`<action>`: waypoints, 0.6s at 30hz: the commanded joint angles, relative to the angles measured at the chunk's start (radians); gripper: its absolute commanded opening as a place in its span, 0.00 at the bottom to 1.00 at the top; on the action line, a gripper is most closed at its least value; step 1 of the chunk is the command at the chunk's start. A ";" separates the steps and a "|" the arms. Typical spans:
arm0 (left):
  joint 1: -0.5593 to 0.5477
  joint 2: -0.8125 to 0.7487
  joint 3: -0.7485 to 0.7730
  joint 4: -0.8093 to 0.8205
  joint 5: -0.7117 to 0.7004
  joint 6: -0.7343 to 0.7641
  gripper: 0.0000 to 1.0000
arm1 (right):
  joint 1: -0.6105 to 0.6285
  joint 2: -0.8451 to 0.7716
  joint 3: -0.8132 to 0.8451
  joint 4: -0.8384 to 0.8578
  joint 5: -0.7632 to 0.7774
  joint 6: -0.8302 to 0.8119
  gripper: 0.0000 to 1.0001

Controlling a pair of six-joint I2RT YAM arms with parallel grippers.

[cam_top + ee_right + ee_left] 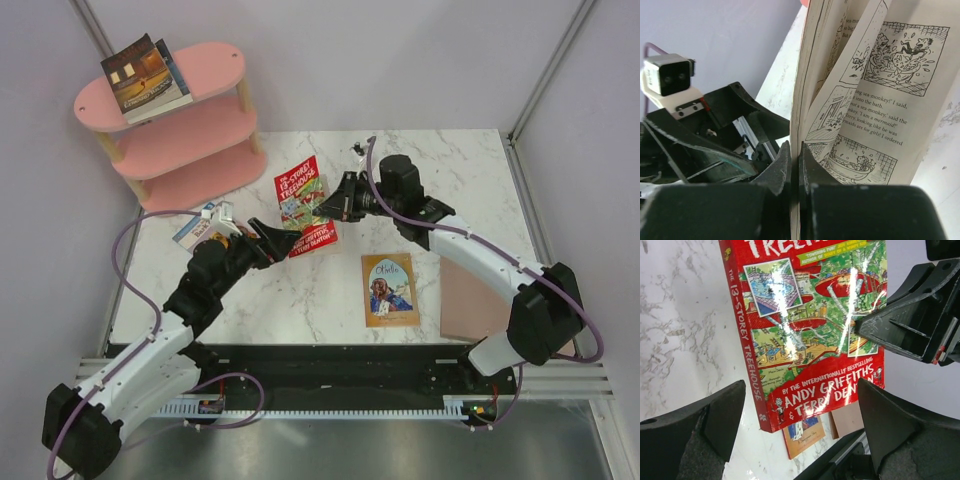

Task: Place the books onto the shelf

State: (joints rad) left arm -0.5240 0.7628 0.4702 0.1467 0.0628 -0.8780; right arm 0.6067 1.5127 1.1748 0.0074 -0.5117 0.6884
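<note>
The red treehouse book hangs raised over the middle of the table. My right gripper is shut on its right edge, pinching the cover and a few pages while other cartoon pages fan loose. My left gripper is open wide just below the book's lower end, touching nothing. On the top tier of the pink shelf lie a dark brown book and a dark blue one under it. The light blue book lies by my left arm. The orange-tan book lies flat.
A plain brown board lies at the right, partly under my right arm. The shelf's two lower tiers hold nothing. Grey walls close in the back and both sides. The arm bases and a black rail run along the near edge.
</note>
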 commanded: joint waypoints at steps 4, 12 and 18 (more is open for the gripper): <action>-0.005 0.050 -0.030 0.243 0.035 -0.026 0.99 | -0.027 -0.103 0.094 0.049 -0.048 0.042 0.00; -0.008 0.124 -0.028 0.407 0.120 -0.041 0.91 | -0.033 -0.137 0.098 0.059 -0.051 0.060 0.00; -0.043 0.167 -0.036 0.484 0.170 -0.065 0.64 | -0.036 -0.163 0.079 0.075 -0.018 0.072 0.00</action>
State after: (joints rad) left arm -0.5373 0.9127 0.4381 0.5148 0.1757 -0.9150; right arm 0.5774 1.4113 1.2152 -0.0021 -0.5346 0.7391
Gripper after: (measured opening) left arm 0.685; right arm 0.037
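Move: The Treehouse book, pinched by its open side in the right hand, has its middle about 5 cm left of that hand, 1 cm ahead and 2 cm lower. From the left hand it lies some 7 cm ahead, 4 cm to the right and 1 cm higher. The dog book is on the table roughly 19 cm left of the left hand, 7 cm ahead and 21 cm down; Othello is about 27 cm right of it, 5 cm back, equally low. The Treehouse book is lifted about 6 cm, almost straight up, by the right hand, which keeps its pinch and slows towards the end. The left hand, open wide, slides some 3 cm right and 3 cm up towards the book's near spine corner, its fingertips swinging up and clockwise, and late on its fingers start closing around that corner; contact can't be made out. ##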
